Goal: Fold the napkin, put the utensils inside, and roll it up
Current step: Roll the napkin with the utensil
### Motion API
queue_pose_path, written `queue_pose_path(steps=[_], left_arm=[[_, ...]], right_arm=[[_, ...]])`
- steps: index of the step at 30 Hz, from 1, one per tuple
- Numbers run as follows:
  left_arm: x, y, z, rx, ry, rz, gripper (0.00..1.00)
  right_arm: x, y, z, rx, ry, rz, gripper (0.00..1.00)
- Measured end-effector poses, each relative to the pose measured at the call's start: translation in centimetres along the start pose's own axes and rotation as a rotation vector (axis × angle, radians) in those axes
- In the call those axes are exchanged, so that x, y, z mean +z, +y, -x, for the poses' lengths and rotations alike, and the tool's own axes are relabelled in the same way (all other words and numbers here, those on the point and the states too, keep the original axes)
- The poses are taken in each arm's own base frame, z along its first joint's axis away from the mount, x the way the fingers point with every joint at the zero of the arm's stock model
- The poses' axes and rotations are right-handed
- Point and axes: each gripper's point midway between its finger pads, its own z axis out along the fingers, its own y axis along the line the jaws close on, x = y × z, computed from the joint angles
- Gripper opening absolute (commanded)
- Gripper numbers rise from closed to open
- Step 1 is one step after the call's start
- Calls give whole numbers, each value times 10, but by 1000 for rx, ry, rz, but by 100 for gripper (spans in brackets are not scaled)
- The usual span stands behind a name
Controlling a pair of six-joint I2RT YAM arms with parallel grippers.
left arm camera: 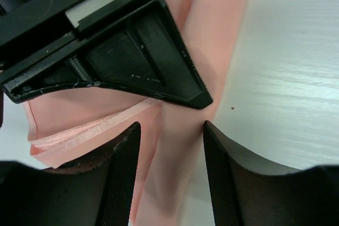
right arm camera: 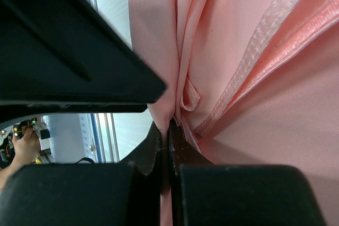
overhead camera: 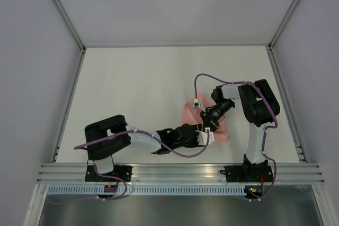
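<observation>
The salmon-pink napkin [overhead camera: 186, 114] lies bunched and creased right of the table's middle, partly under both grippers. My right gripper [right arm camera: 169, 125] is shut on a pinched fold of the napkin [right arm camera: 265, 130], whose stitched hem runs off diagonally. My left gripper [left arm camera: 170, 130] is open. A loose ridge of the napkin [left arm camera: 212, 30] runs between its fingers [left arm camera: 124, 173] without being pinched. In the top view the left gripper [overhead camera: 205, 138] and the right gripper [overhead camera: 209, 127] meet almost tip to tip over the cloth. No utensils show in any view.
The black body of the right gripper [left arm camera: 132, 51] crowds the upper left wrist view. The left gripper's body [right arm camera: 63, 51] fills the upper left of the right wrist view. White table [overhead camera: 132, 88] surrounds the cloth. An aluminium rail [overhead camera: 175, 170] runs along the near edge.
</observation>
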Motion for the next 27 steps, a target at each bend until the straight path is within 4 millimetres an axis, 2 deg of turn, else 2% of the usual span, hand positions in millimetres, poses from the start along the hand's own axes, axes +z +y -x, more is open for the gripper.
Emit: queue_pose_path(steps=[3, 7, 11, 13, 14, 16, 17, 19, 24, 27], left_arm=[[5, 5, -11, -39, 22, -25, 56], [9, 3, -11, -74, 27, -84, 53], [13, -5, -15, -105, 41, -151, 41], [15, -7, -14, -120, 48, -179, 30], [16, -8, -14, -129, 50, -196, 22], [18, -9, -13, -148, 57, -237, 14], [19, -10, -12, -157, 61, -255, 7], [20, -10, -12, -179, 70, -289, 2], [23, -10, -11, -257, 90, -386, 2], [26, -8, -9, -318, 89, -448, 2]], right_arm=[[0, 0, 0, 1, 0, 0, 1], [0, 0, 0, 3, 1, 1, 0], [0, 0, 0, 7, 3, 3, 0], [-1, 0, -1, 13, 11, 3, 0], [-1, 0, -1, 15, 14, 4, 0], [-2, 0, -3, 17, 23, 0, 0], [-3, -1, -3, 17, 25, -1, 1], [-3, -1, -4, 19, 25, -3, 6], [-6, -1, -4, 32, 34, -27, 30], [-11, 1, -4, 27, 41, -57, 39]])
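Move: Just below the left hand's half-open fingers, about 3 cm down and 2 cm to its right, lies the rolled near edge of the napkin. The right gripper pinches that same edge, directly between its own pads. The napkin's still flat part spreads ahead: its middle is some 6 cm forward of the left hand, level with it sideways and 4 cm lower, and from the right hand 6 cm forward and 2 cm to the left. Sinking about 2 cm and edging nearly as far to the right, the left hand straddles the rolled edge beside the right gripper and closes on it, then keeps its pinch while the wrist goes on rolling, top tipping away from the bases, some 30 degrees in all. The right hand holds its pinch at first, then opens partway and shifts about 1 cm to its right. ##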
